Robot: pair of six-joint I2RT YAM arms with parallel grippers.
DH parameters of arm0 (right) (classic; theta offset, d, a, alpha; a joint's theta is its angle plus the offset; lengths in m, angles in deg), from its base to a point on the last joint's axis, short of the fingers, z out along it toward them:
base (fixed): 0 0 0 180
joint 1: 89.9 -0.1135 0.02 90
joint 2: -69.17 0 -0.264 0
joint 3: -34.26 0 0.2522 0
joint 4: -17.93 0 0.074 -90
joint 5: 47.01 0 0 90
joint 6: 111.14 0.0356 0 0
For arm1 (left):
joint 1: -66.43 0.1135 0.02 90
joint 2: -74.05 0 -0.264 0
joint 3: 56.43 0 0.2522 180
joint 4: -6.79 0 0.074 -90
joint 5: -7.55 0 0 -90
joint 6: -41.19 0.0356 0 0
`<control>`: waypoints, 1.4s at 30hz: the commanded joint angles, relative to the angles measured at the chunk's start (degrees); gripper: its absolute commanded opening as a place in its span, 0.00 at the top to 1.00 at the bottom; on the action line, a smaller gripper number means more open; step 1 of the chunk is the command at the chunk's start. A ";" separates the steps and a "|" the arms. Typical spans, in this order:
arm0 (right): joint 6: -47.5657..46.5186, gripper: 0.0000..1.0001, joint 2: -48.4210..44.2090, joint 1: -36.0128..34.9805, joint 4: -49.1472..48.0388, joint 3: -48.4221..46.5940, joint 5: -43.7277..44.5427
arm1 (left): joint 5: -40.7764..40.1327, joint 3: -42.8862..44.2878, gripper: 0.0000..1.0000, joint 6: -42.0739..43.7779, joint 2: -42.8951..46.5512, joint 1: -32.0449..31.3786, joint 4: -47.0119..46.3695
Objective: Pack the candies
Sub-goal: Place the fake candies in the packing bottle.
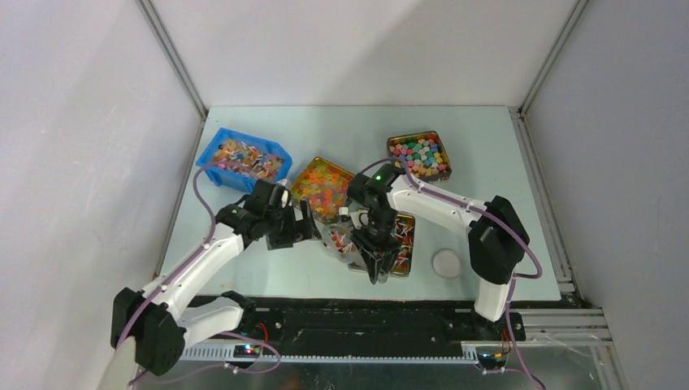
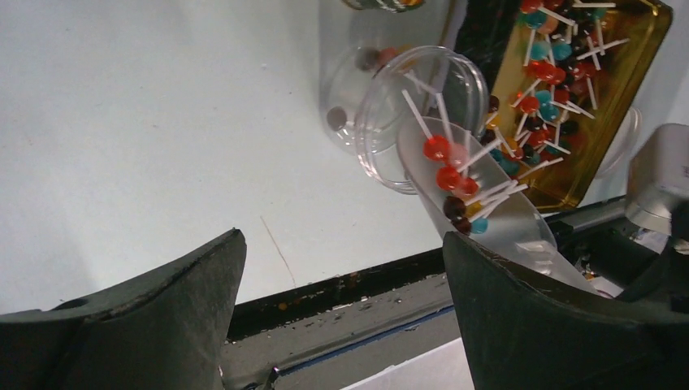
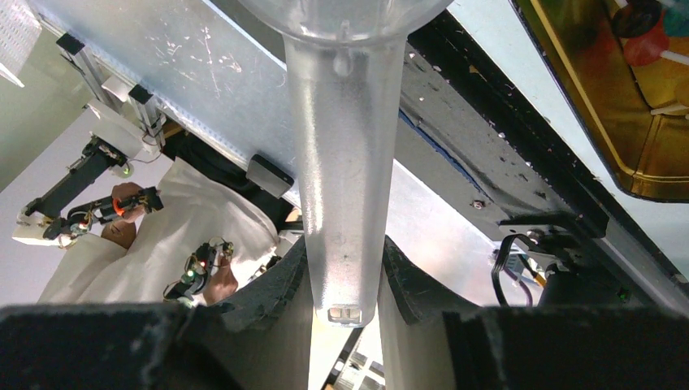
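The candies (image 2: 455, 175), small red, blue and dark heads on white sticks, lie in a clear plastic scoop (image 2: 496, 211) that tilts toward the mouth of a clear round jar (image 2: 382, 97). A few pieces sit inside the jar. More candies fill a gold tray (image 2: 626, 106) to the right of it. My right gripper (image 3: 345, 284) is shut on the scoop's clear handle (image 3: 345, 162), and in the top view it (image 1: 378, 262) hangs over the gold tray (image 1: 409, 258). My left gripper (image 2: 341, 244) stands open and empty just left of the jar (image 1: 337, 240).
A blue bin (image 1: 213, 150) of mixed sweets stands at the back left. A gold tray of orange sweets (image 1: 321, 187) and another gold tray of coloured sweets (image 1: 418, 154) lie behind the jar. A white round lid (image 1: 447, 262) rests right of the lollipop tray. The table's black front edge (image 2: 341, 288) is close.
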 commanded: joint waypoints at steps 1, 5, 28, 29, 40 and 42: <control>0.57 1.00 0.77 -0.37 1.69 -2.35 -0.24 | 1.38 2.69 0.04 1.04 -0.67 -1.93 -0.80; 0.63 1.00 0.96 -0.55 1.73 -2.56 -0.16 | 0.72 3.17 0.05 0.77 -1.83 -3.60 -0.75; 1.15 1.00 1.16 -1.21 1.73 -3.81 0.40 | 0.13 0.11 0.15 -1.19 -3.51 -5.71 -3.20; 1.20 1.00 1.19 -1.23 1.71 -3.84 0.52 | -0.15 0.15 0.15 -1.07 -3.55 -5.68 -2.91; 1.79 1.00 0.88 -1.17 1.24 -4.43 0.77 | -0.65 -0.37 0.28 -0.93 -3.81 -6.20 -2.42; 1.80 1.00 0.79 -1.20 1.36 -4.46 0.74 | -0.53 -0.30 0.28 -1.18 -3.58 -6.23 -2.79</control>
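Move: The lollipops in the scoop are about 9 cm to the left gripper's right, level fore and aft and roughly 2 cm lower. The packing bottle under the scoop's lip is 8 cm right, 1 cm ahead, its middle 6 cm down. The gummy tin lies some 12 cm ahead and 6 cm right, the lollipop tin about 19 cm right. From the right hand, the bottle is about 10 cm ahead, 12 cm left and 9 cm lower. Bring the empty left gripper about 2 cm to the right, towards the loaded scoop and the bottle mouth, easing about 1 cm back and, after a slight initial rise, 1 cm down. Draw its wide-open fingers in to about three-quarters open, swinging the wrist some 5 degrees clockwise. Keep the right hand's pinch on the scoop handle, holding its lip at the bottle mouth almost still. ##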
